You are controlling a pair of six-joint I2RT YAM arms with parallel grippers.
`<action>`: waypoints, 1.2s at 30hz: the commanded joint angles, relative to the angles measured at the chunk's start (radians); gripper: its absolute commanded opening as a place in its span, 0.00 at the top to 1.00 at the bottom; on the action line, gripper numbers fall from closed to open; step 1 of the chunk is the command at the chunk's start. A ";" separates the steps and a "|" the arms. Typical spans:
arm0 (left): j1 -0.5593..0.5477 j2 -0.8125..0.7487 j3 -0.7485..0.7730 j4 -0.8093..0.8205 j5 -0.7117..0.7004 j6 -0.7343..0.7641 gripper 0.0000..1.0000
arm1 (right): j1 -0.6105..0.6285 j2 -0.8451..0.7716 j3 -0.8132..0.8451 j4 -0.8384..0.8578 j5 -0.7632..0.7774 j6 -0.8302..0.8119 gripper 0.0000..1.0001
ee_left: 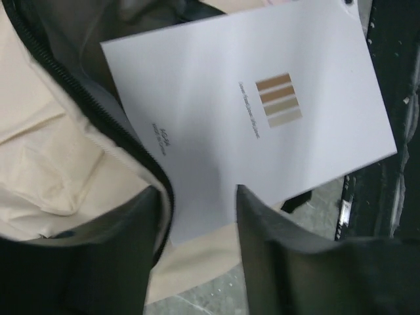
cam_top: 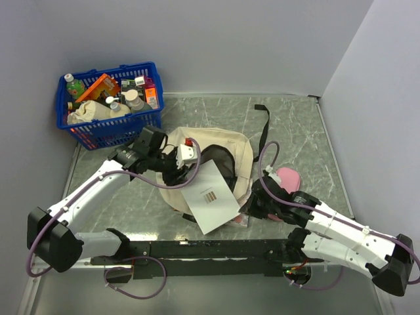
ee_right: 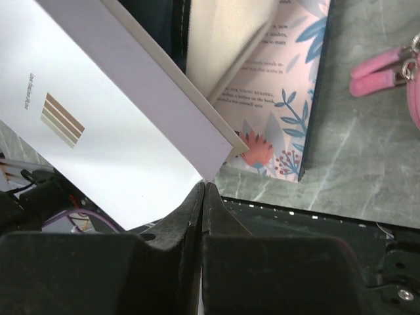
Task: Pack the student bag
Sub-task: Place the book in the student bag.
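Observation:
The cream student bag [cam_top: 231,146] lies open in the middle of the table, dark inside. A white book [cam_top: 210,195] with brown stripes sticks out of its mouth toward the near edge. My left gripper [cam_top: 176,164] is open at the bag's left rim. In the left wrist view its fingers [ee_left: 308,262] straddle the book's corner [ee_left: 216,131] and the bag's zipper edge [ee_left: 39,151]. My right gripper [ee_right: 205,190] is shut, its tips touching the white book's near corner [ee_right: 131,131]. A floral book [ee_right: 282,111] lies partly under the bag's fabric [ee_right: 223,33].
A blue basket [cam_top: 108,108] of bottles and packets stands at the back left. A pink pouch [cam_top: 289,178] lies right of the bag, just behind my right gripper [cam_top: 251,207]; its strap shows in the right wrist view [ee_right: 384,65]. The bag's black strap [cam_top: 264,131] trails back.

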 commanded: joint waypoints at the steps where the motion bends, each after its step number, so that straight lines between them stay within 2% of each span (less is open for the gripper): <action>1: -0.025 0.007 0.056 0.156 -0.079 -0.063 0.33 | -0.017 0.020 0.038 0.050 -0.018 -0.040 1.00; 2: -0.033 0.027 0.069 0.170 -0.093 -0.077 0.04 | -0.017 0.020 0.036 0.047 -0.019 -0.039 1.00; 5: -0.056 0.073 0.126 0.196 -0.140 -0.102 0.04 | -0.017 0.008 0.019 0.053 -0.027 -0.051 1.00; 12: -0.094 0.174 0.152 0.368 -0.306 -0.113 0.04 | -0.017 -0.041 -0.033 0.057 -0.044 -0.060 1.00; 16: -0.093 0.262 0.247 0.354 -0.301 -0.078 0.04 | -0.017 -0.066 -0.041 0.041 -0.041 -0.065 1.00; 19: -0.100 0.298 0.303 0.402 -0.330 -0.052 0.04 | -0.017 -0.078 -0.053 0.041 -0.048 -0.067 1.00; 25: -0.110 0.397 0.467 0.327 -0.306 0.019 0.04 | -0.017 -0.107 -0.079 0.046 -0.053 -0.068 1.00; 27: -0.114 0.449 0.511 0.212 -0.271 0.072 0.04 | -0.019 -0.110 -0.079 0.049 -0.051 -0.073 1.00; 28: -0.114 0.497 0.563 0.152 -0.201 0.102 0.04 | -0.019 -0.110 -0.077 0.044 -0.051 -0.076 1.00; 29: -0.116 0.525 0.598 0.000 -0.173 0.137 0.04 | -0.019 -0.112 -0.074 0.040 -0.050 -0.077 1.00; 32: -0.114 0.633 0.764 -0.234 -0.036 0.209 0.04 | -0.019 -0.127 -0.074 0.024 -0.042 -0.080 1.00; 33: -0.116 0.656 0.802 -0.376 -0.012 0.267 0.04 | -0.019 -0.133 -0.076 0.023 -0.036 -0.080 1.00; 36: -0.116 0.688 0.858 -0.488 0.010 0.330 0.04 | -0.020 -0.144 -0.082 0.023 -0.038 -0.083 1.00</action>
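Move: The bag's open black mouth lies about 7 cm ahead of the left hand, 10 to its right and 5 below. From that hand, the white book's middle is some 4 cm back, 8 right and 5 lower; the floral book is about 10 back, 15 right. From the right hand, the white book's middle is roughly 4 cm ahead and 9 left, the mouth 15 ahead and 7 left. Left opens wide off the bag's rim, swings about 17 cm forward-right to its mouth; right keeps the book's corner. ##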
